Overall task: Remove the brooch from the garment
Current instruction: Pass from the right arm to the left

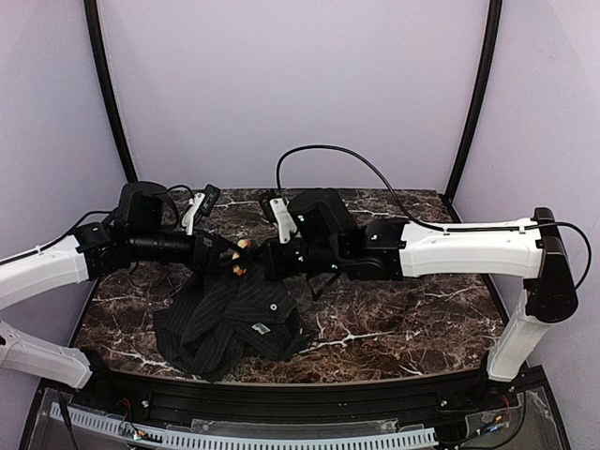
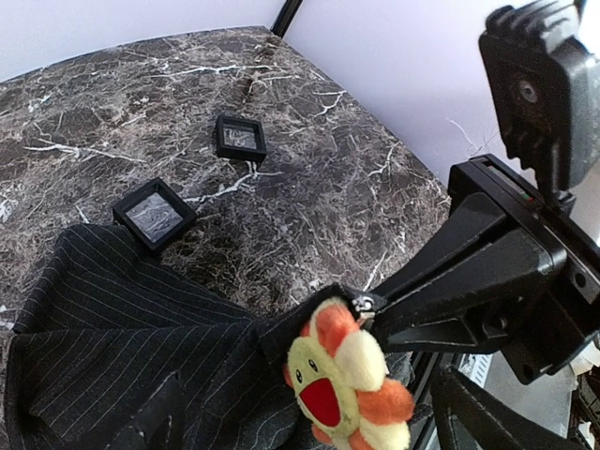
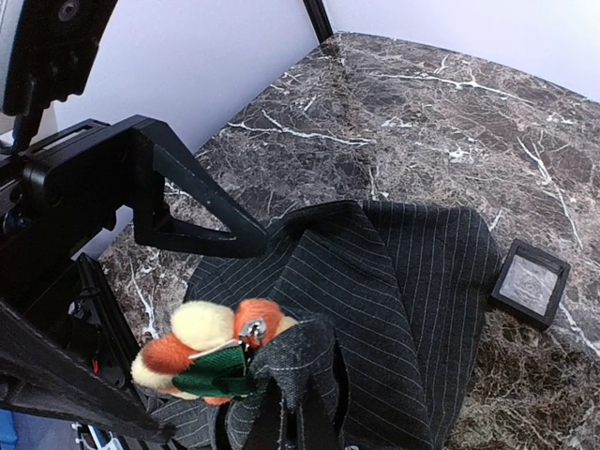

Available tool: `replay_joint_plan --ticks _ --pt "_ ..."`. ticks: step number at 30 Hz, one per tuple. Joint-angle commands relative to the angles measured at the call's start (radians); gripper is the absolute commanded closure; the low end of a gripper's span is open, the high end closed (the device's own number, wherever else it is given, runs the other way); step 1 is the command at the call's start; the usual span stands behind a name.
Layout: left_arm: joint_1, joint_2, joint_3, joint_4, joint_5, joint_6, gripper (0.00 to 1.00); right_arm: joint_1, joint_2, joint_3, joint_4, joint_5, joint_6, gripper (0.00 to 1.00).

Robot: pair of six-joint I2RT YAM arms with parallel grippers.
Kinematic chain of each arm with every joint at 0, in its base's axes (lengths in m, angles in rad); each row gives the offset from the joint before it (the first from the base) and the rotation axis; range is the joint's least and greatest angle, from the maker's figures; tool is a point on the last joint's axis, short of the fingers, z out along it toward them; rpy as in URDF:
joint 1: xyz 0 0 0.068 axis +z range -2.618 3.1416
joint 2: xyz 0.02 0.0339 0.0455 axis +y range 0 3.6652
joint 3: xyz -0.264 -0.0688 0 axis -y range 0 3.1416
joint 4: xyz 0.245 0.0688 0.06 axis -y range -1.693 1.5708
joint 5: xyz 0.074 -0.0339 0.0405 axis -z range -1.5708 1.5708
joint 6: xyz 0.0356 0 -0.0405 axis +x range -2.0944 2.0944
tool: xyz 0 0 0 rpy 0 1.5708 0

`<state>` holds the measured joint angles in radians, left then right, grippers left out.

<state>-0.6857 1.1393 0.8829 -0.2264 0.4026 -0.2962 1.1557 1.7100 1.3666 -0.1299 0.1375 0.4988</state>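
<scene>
The brooch [image 1: 241,255], a plush flower with orange and cream petals, hangs above the table between the two arms, still pinned to a raised fold of the garment [image 1: 234,319]. My right gripper [image 3: 295,412] is shut on that pinstriped fold just beside the brooch [image 3: 211,361]. My left gripper [image 2: 319,427] is open, its black fingers [image 3: 187,211] standing wide on either side of the brooch [image 2: 342,384] without touching it. The right gripper's fingers [image 2: 469,277] reach in from the right to the cloth edge. The rest of the garment [image 3: 422,281] lies crumpled on the marble.
Two small black square boxes [image 2: 241,137] [image 2: 155,213] sit on the marble table [image 2: 328,187] beyond the garment. One such box [image 3: 531,283] lies by the cloth's edge. Purple walls close the table's back and sides.
</scene>
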Motion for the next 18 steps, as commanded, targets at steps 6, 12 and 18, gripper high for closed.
replay_joint_plan --ticks 6,12,18 --pt "-0.006 0.040 0.041 -0.042 -0.042 0.001 0.32 0.030 0.030 0.071 -0.042 0.072 -0.012 1.00" --pt "-0.006 0.042 0.036 -0.044 -0.045 -0.003 0.46 0.036 0.036 0.081 -0.052 0.090 -0.015 1.00" --pt "-0.006 0.066 0.038 -0.040 -0.034 -0.009 0.41 0.044 0.051 0.106 -0.074 0.109 -0.018 1.00"
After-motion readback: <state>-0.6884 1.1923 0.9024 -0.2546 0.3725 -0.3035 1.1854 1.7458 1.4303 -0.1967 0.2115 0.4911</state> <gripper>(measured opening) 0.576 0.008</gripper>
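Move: The brooch, still pinned to the cloth, lies about 3 cm to the left hand's right, 1 cm back and 1 cm lower, between its spread fingers. The right fingertips, pinching the cloth beside it, stand roughly 6 cm right and 1 cm ahead of the left hand, level in height; from the right hand the brooch is some 3 cm left, 2 cm back and 1 cm below. The nearer black box sits on the table about 12 cm ahead of the left hand, 7 cm right and 22 cm below. The flower brooch is closed in on by the left hand, whose wide-open fingers narrow from either side of it to a little over half open, then stop there. Meanwhile the left hand eases down about 1.5 cm and forward nearly 1 cm, with hardly any turn. The right hand stays almost in place, still shut on the cloth next to the pin, holding it out. ##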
